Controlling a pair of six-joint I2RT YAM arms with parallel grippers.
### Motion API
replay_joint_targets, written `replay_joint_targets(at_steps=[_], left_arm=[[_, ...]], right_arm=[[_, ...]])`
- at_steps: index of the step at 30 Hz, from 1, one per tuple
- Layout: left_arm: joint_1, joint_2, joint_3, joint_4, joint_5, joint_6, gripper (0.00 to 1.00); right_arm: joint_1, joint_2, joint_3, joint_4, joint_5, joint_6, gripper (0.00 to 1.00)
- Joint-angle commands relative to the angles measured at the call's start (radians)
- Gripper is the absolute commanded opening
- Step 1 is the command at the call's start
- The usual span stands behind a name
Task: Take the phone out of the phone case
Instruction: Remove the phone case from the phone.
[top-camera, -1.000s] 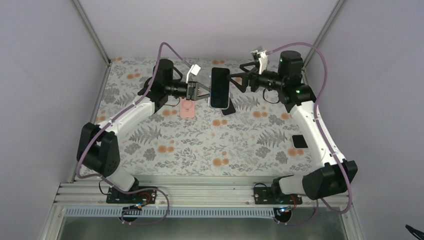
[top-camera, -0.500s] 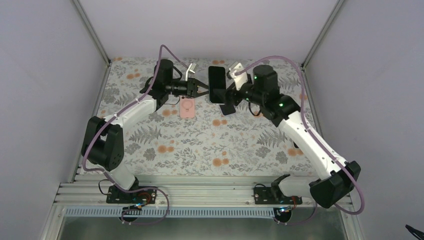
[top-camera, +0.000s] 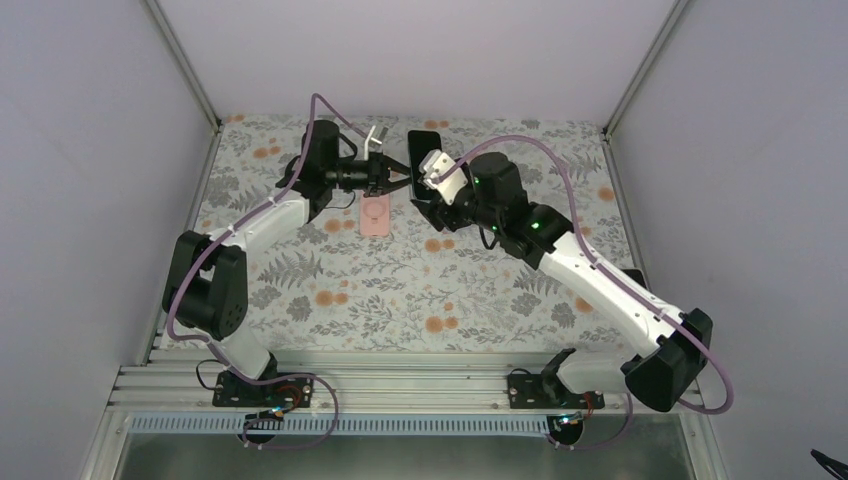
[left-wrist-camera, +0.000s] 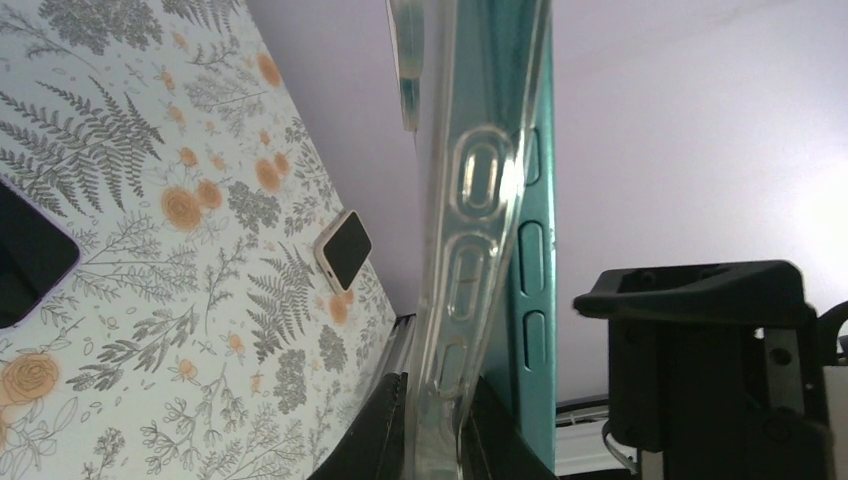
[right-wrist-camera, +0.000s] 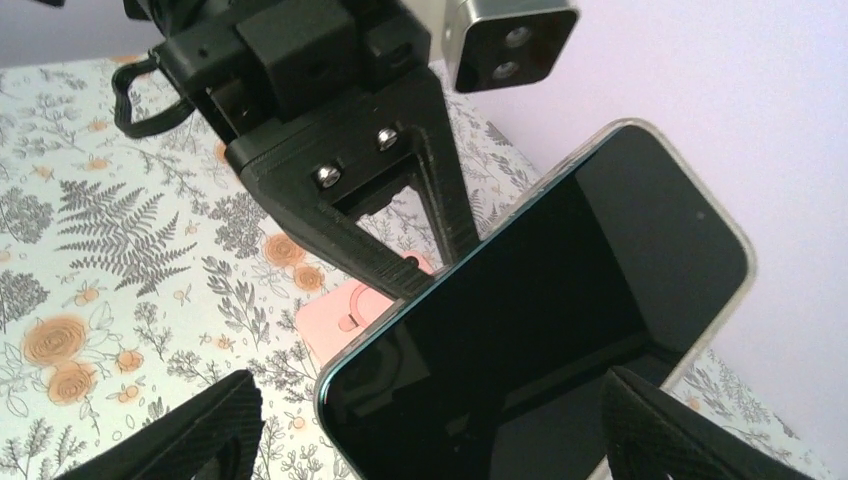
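The phone (top-camera: 424, 158) is held roughly flat, screen up, in the air above the back of the table. In the left wrist view its teal edge (left-wrist-camera: 527, 250) stands partly out of the clear phone case (left-wrist-camera: 470, 240). My left gripper (left-wrist-camera: 435, 430) is shut on the case's edge; from above, the left gripper (top-camera: 398, 180) sits just left of the phone. My right gripper (right-wrist-camera: 440, 430) is open, one finger on each side of the phone's dark screen (right-wrist-camera: 540, 320), gripping nothing. In the top view, the right gripper (top-camera: 432, 192) is just right of and below the phone.
A pink case (top-camera: 376, 214) lies on the floral table below the left gripper, also seen as the pink case (right-wrist-camera: 345, 315). A white-edged phone (left-wrist-camera: 343, 250) and a dark flat object (left-wrist-camera: 30, 255) lie on the cloth. Grey walls stand close on three sides.
The right arm has swung left and inward, bringing its fingers around the phone, and its jaws have narrowed. The left gripper has carried the phone a little left and farther back.
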Motion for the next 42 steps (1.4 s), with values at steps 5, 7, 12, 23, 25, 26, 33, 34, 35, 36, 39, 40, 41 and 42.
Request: replay_joint_targets(at_steps=[5,7,12,23,25,26,33,34,35,36,39,40,41,42], left_arm=[[0.005,-0.013,-0.009,0.106,0.022,-0.056,0.02],[0.004,-0.013,-0.014,0.12,0.026,-0.069,0.02],[0.005,-0.014,-0.026,0.145,0.033,-0.089,0.02],[0.006,-0.009,-0.038,0.214,0.057,-0.143,0.02],[0.006,-0.008,-0.039,0.218,0.059,-0.146,0.02],[0.006,-0.008,-0.041,0.219,0.059,-0.147,0.02],[0.006,-0.008,-0.061,0.251,0.066,-0.179,0.02],[0.005,-0.007,-0.063,0.254,0.068,-0.181,0.02],[0.006,-0.006,-0.064,0.258,0.067,-0.186,0.02],[0.005,-0.007,-0.064,0.264,0.07,-0.192,0.02],[0.005,-0.005,-0.066,0.266,0.072,-0.197,0.02],[0.005,-0.006,-0.066,0.266,0.07,-0.198,0.02],[0.006,-0.005,-0.067,0.266,0.069,-0.197,0.02],[0.005,-0.005,-0.068,0.264,0.068,-0.198,0.02]], right_arm=[[0.055,0.027,-0.02,0.065,0.138,-0.073,0.78],[0.069,0.033,-0.026,0.081,0.174,-0.088,0.78],[0.097,0.042,-0.047,0.143,0.313,-0.151,0.74],[0.12,0.013,-0.164,0.306,0.494,-0.308,0.76],[0.12,0.008,-0.183,0.332,0.505,-0.328,0.75],[0.121,0.005,-0.19,0.346,0.512,-0.343,0.75],[0.126,0.006,-0.258,0.535,0.599,-0.517,0.68],[0.127,0.006,-0.266,0.554,0.604,-0.536,0.67],[0.128,0.008,-0.271,0.571,0.608,-0.551,0.66],[0.127,0.009,-0.277,0.582,0.611,-0.565,0.64],[0.13,0.013,-0.29,0.615,0.627,-0.606,0.58],[0.132,0.013,-0.295,0.63,0.635,-0.619,0.55],[0.134,0.012,-0.299,0.641,0.642,-0.631,0.53],[0.135,0.012,-0.3,0.649,0.65,-0.641,0.52]])
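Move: The phone, half out of its clear case, has its middle about 6 cm ahead of the right hand, 2 cm to the left and slightly lower. The pink phone lies on the table some 14 cm ahead and 17 cm left of that hand, the black phone about 14 cm ahead and 5 cm right, both roughly 32 cm below. From the left hand, which pinches the case's edge, the phone's middle is about 3 cm ahead and 4 cm right, near level. One of the right hand's fingers comes against the phone's near end, beside the gap to the case, as the hand works about 3 cm forward and slightly down towards the phone. Its wrist turns some 40 degrees, bringing the fingers more forward and level, while they close by about a third but stay well apart. The left hand keeps its pinch on the case and holds nearly still. ##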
